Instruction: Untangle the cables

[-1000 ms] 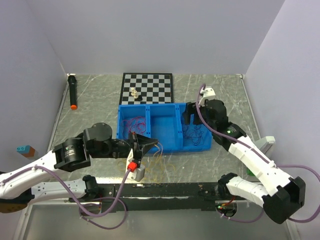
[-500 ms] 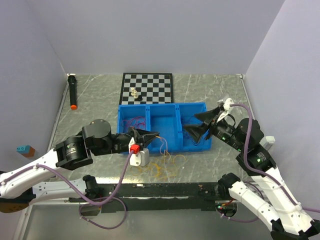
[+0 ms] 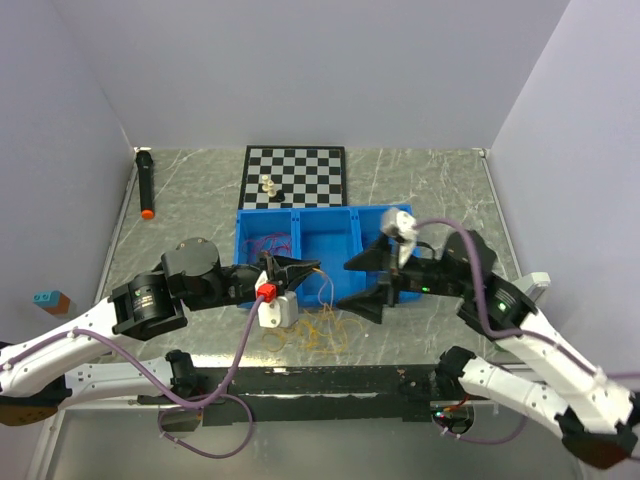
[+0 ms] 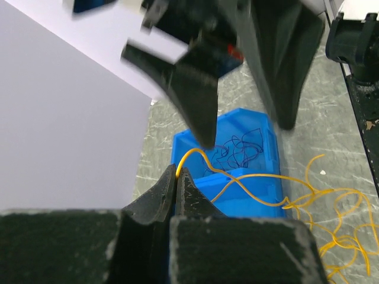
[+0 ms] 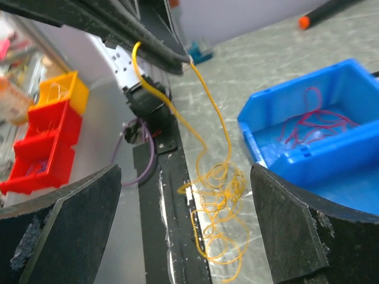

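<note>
The cables lie in three lots. A yellow-orange bunch sprawls in loops on the table in front of the blue bin. One of its strands rises to my left gripper, which is shut on it at the fingertips. Red-magenta cables lie in the bin's left compartment, dark ones in its right compartment. My right gripper stands wide open above the bin's front wall, facing the left gripper. In the right wrist view the yellow bunch lies below the right gripper, untouched.
A chessboard with chess pieces lies behind the bin. A black marker with an orange tip lies far left, a small block at the left edge. A black rail runs along the near edge.
My right arm has swung from the bin's right compartment forward and left towards the left gripper, its jaws opening wider. The left gripper kept hold of the yellow strand and shifted slightly right.
</note>
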Controlling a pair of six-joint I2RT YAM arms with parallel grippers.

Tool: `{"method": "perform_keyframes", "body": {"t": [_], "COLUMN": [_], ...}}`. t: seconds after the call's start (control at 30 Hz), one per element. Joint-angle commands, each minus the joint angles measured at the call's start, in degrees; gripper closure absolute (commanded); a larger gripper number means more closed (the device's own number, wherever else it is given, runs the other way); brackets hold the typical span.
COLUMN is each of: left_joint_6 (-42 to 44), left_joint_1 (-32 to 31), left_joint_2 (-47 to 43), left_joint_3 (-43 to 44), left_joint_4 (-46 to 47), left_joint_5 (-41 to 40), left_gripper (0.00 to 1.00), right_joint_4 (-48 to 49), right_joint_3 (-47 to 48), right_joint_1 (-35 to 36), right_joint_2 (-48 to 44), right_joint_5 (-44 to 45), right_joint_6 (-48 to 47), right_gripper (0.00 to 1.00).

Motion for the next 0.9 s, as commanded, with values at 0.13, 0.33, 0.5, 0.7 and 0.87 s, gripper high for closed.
{"method": "perform_keyframes", "body": {"t": [0.13,0.33,0.5,0.7,0.87], "left_joint_6": [-1.55,-1.9,-3.65,-13.49,-19.04], "left_joint_1": [0.22,0.14,0.23,2.77,5.67], "left_joint_2": [-0.4,-0.93,-1.54,-4.27,-6.38], "left_joint_3": [1.32,1.15,-0.42,-6.92,-15.36], "left_joint_4": [2.83,3.53,6.07,11.0,9.68], "left_joint_5": [-0.07,-0.25,-2.7,-8.06,-3.86], "left_gripper": [0.99,0.99,0.78,0.07,0.03], "right_joint_4": [1.26,4.52,6.27,1.89,-0.58], "right_joint_3": [5.13,5.3,5.21,8.72,12.59], "right_joint_1": [6.01,8.39,8.92,8.92,8.83], "right_joint_2": [11.38,13.93,12.36,8.32,7.61], "right_joint_5": [12.29,15.81,18.44,22.05,19.77], "right_joint_6": [-5.08,-3.94,-2.62,-3.58,-3.06], "right_gripper": [0.05,0.19,0.86,1.0,1.0]}}
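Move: The yellow cable hangs from the left hand's shut fingers; the stretch to take lies about 4 cm ahead of the open right hand, 5 cm to its left and 4 cm lower, or some 2 cm ahead, 3 cm right and 6 cm below the left hand. From the right hand, the cable's loose heap lies level, 6 cm left and 31 cm down; the blue tray's middle is about 14 cm ahead, 5 cm left, 29 cm down. Right hand reaches some 7 cm left, forward and down, pinches the yellow cable, lifts; left hand lets go. ##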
